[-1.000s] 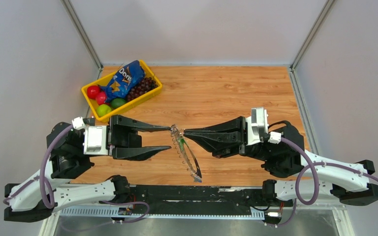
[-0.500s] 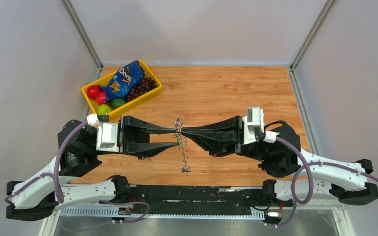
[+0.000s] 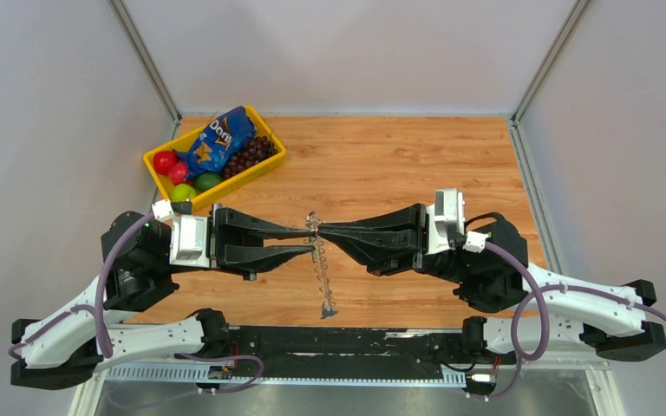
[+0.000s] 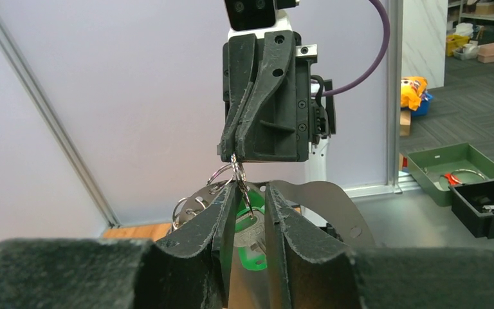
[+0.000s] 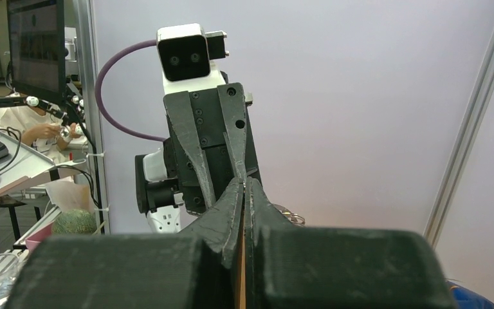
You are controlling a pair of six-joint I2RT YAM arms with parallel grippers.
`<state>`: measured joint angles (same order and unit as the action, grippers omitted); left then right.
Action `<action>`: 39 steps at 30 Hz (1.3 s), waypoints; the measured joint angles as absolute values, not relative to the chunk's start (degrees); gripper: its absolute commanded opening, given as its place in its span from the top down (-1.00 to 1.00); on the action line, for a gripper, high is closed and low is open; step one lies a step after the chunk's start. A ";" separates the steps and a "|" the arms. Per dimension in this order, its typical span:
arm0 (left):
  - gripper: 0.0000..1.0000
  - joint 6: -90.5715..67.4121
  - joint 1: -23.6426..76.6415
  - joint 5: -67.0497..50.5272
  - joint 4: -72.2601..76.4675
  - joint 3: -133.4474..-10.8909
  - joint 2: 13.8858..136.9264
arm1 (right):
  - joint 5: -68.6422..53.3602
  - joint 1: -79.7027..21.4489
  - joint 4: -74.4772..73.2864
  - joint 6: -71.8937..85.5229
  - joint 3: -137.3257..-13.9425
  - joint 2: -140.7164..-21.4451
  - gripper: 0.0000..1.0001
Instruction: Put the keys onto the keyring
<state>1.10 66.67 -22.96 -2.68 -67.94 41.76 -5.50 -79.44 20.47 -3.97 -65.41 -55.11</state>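
My right gripper [image 3: 319, 230] is shut on the top of the keyring [image 3: 322, 270], which hangs edge-on as a thin jagged silver line above the table. In the left wrist view the right gripper [image 4: 235, 154] pinches a small silver ring, and the keyring [image 4: 325, 196] curves below it. The keys [image 4: 251, 239], with a green tag, hang from that ring in the gap of my left gripper [image 4: 249, 196]. Its jaws stand apart on either side, and no clamping shows. From above, the left gripper [image 3: 305, 239] faces the right one tip to tip. The right wrist view shows the right gripper [image 5: 243, 187] pressed shut.
A yellow bin [image 3: 274, 161] at the back left of the wooden table [image 3: 381, 165] holds a Doritos bag [image 3: 217, 143], grapes [image 3: 251, 154] and round fruit [image 3: 166, 162]. Grey walls and metal posts enclose the table on three sides.
The left gripper has moved right to meet the right gripper's tips, and its jaws have narrowed. The keyring swung from slanted to hanging edge-on.
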 measured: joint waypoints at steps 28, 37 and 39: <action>1.00 0.49 66.67 -19.33 -9.41 -69.93 43.51 | -4.34 -79.44 10.72 -6.28 -65.76 -52.34 0.52; 1.00 0.58 66.67 -17.19 -20.56 -74.02 44.29 | -0.19 -79.44 -9.13 -6.66 -71.18 -51.18 0.05; 1.00 0.62 66.67 -16.95 -23.24 -75.46 44.53 | 0.45 -79.44 -14.52 -6.66 -74.02 -51.48 0.05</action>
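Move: The keyring's small ring with the key, still pinched in the right fingertips, sits at the left hand's half-open tips, about 1 cm forward and 1 cm to the right, level with them. Beneath hangs the metal plate, its middle roughly 3 cm back, 1 cm right and 5 cm down; the green tag is about 3 cm below, 1 cm right, neither forward nor back. For the right hand, the ring is about 1 cm left and 1 cm below, with no forward offset. The left hand, nearly in place, shuts its fingers on the small ring beside the right fingertips, then carries it down about 4 cm and some 2 cm forward, its fingertips dipping about 15 degrees. The right hand keeps its pinch until the left has closed, sinks along with it, then opens to about half and lets go of the ring, ending about 6 cm lower and 2.5 cm to the right, away from the left tips, slightly forward, its upward-pointing fingers tipping some 20 degrees towards level. ##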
